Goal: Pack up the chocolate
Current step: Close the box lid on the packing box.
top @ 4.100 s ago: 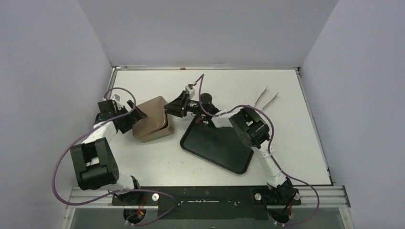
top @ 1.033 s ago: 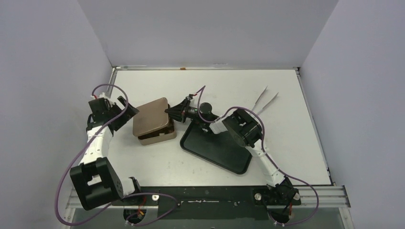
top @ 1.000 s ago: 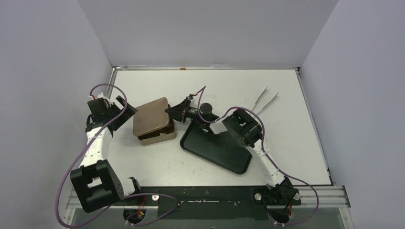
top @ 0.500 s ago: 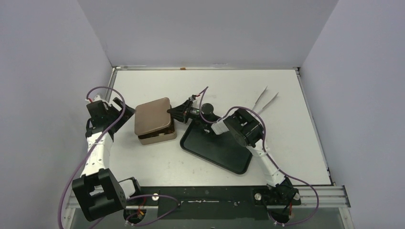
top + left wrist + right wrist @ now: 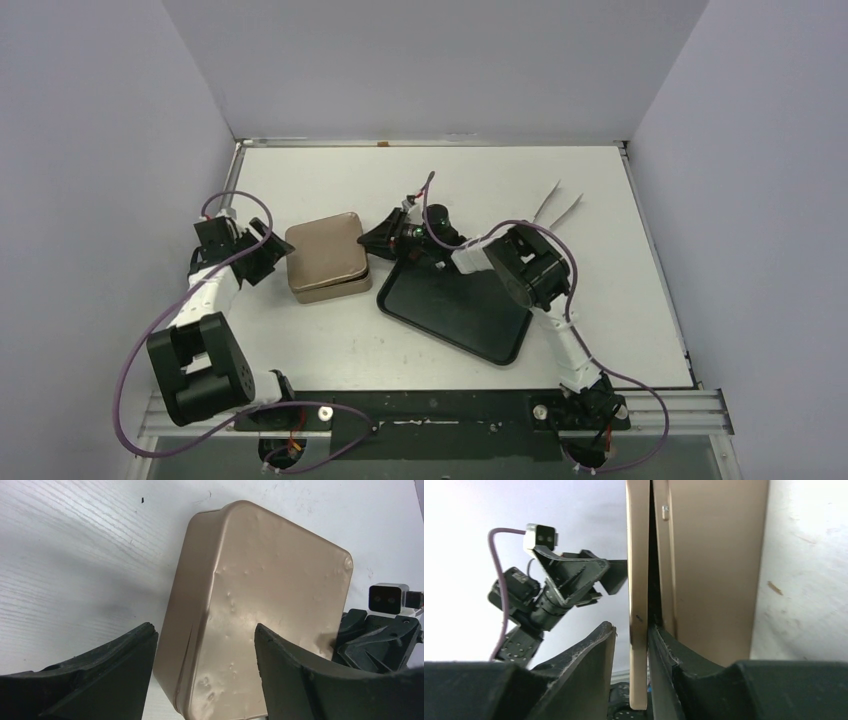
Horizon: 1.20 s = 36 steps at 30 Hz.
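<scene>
No chocolate shows in any view. The gold-brown tin stands left of centre with its brown lid lying over it. In the right wrist view a dark slit separates the lid from the tin's body. My right gripper is at the lid's right edge. Its jaws straddle that edge, one finger in the slit and the other a little off the lid. My left gripper stands open at the tin's left side. Its fingers flank a corner of the lid without touching.
A black tray lies right of the tin, under the right arm. A pair of tweezers lies at the back right. The table's left wall is close behind the left arm.
The lid, which sat tilted and offset, now lies squarely over the tin. My right jaws have parted a little. The left gripper has come in toward the tin and narrowed.
</scene>
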Tool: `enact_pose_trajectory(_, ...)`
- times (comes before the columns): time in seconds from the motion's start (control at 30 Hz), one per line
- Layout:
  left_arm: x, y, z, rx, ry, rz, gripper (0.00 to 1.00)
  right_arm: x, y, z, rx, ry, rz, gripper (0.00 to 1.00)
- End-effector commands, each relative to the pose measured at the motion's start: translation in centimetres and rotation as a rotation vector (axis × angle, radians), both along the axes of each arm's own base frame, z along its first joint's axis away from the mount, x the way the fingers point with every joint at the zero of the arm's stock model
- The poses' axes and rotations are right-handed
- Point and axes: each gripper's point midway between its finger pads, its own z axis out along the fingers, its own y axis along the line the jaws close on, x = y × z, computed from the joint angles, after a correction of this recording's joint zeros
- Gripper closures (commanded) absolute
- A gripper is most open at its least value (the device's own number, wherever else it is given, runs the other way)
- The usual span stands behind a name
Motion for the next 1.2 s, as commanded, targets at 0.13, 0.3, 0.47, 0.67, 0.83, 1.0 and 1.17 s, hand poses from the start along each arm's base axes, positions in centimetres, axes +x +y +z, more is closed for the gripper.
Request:
enact_pose_trajectory(0.13,1.5,0.4,1.0,0.033,-0.075,-0.051,0.36,0.8,-2.3,1.0,-0.155,-0.149,-0.021,0.65)
enact_pose_trajectory(0.3,1.8,0.6,1.4,0.051,-0.071,-0.054,0.38,1.5,-3.5,0.7,-0.269,-0.212,-0.047,0.61)
enact_pose_trajectory(0.47,2.3,1.1,1.7,0.071,-0.074,-0.049,0.37,2.3,-4.1,0.5,-0.385,-0.284,-0.066,0.55)
enact_pose_trajectory(0.67,3.0,0.9,1.1,0.062,-0.048,-0.080,0.38,2.1,-3.2,1.0,-0.413,-0.340,-0.048,0.48)
enact_pose_trajectory(0.83,3.1,0.8,1.0,0.069,-0.048,-0.092,0.44,1.9,-2.1,1.7,-0.396,-0.376,-0.036,0.47)
enact_pose_trajectory(1.0,3.0,0.3,0.8,0.067,-0.046,-0.116,0.50,1.8,-1.6,2.8,-0.390,-0.407,-0.055,0.48)
enact_pose_trajectory(1.17,3.0,-0.4,0.7,0.056,-0.048,-0.141,0.54,1.9,-1.8,4.0,-0.402,-0.435,-0.087,0.50)
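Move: The box lid's middle lies about 8 cm to the left hand's right, 1 cm ahead and roughly 1 cm lower. From the right hand, whose fingers are still around the lid's right rim, it is some 7 cm to the left, 1 cm back and 1 cm lower. The packing box is under the lid, about 3 cm back, 6 cm left and 5 cm below the right hand; the black tray's middle is some 19 cm right, 11 cm back and 8 cm below. The right fingers come free of the lid's right rim, spreading to about half open as the hand draws some 3.5 cm rightward and sinks nearly 3 cm, its leftward-pointing fingers tipping down, then eases back about 1.5 cm left towards the rim. The left hand creeps about 2 cm forward along the lid's left edge, its fingers, one outside the edge and one over the lid, narrowing from wide to half open. ##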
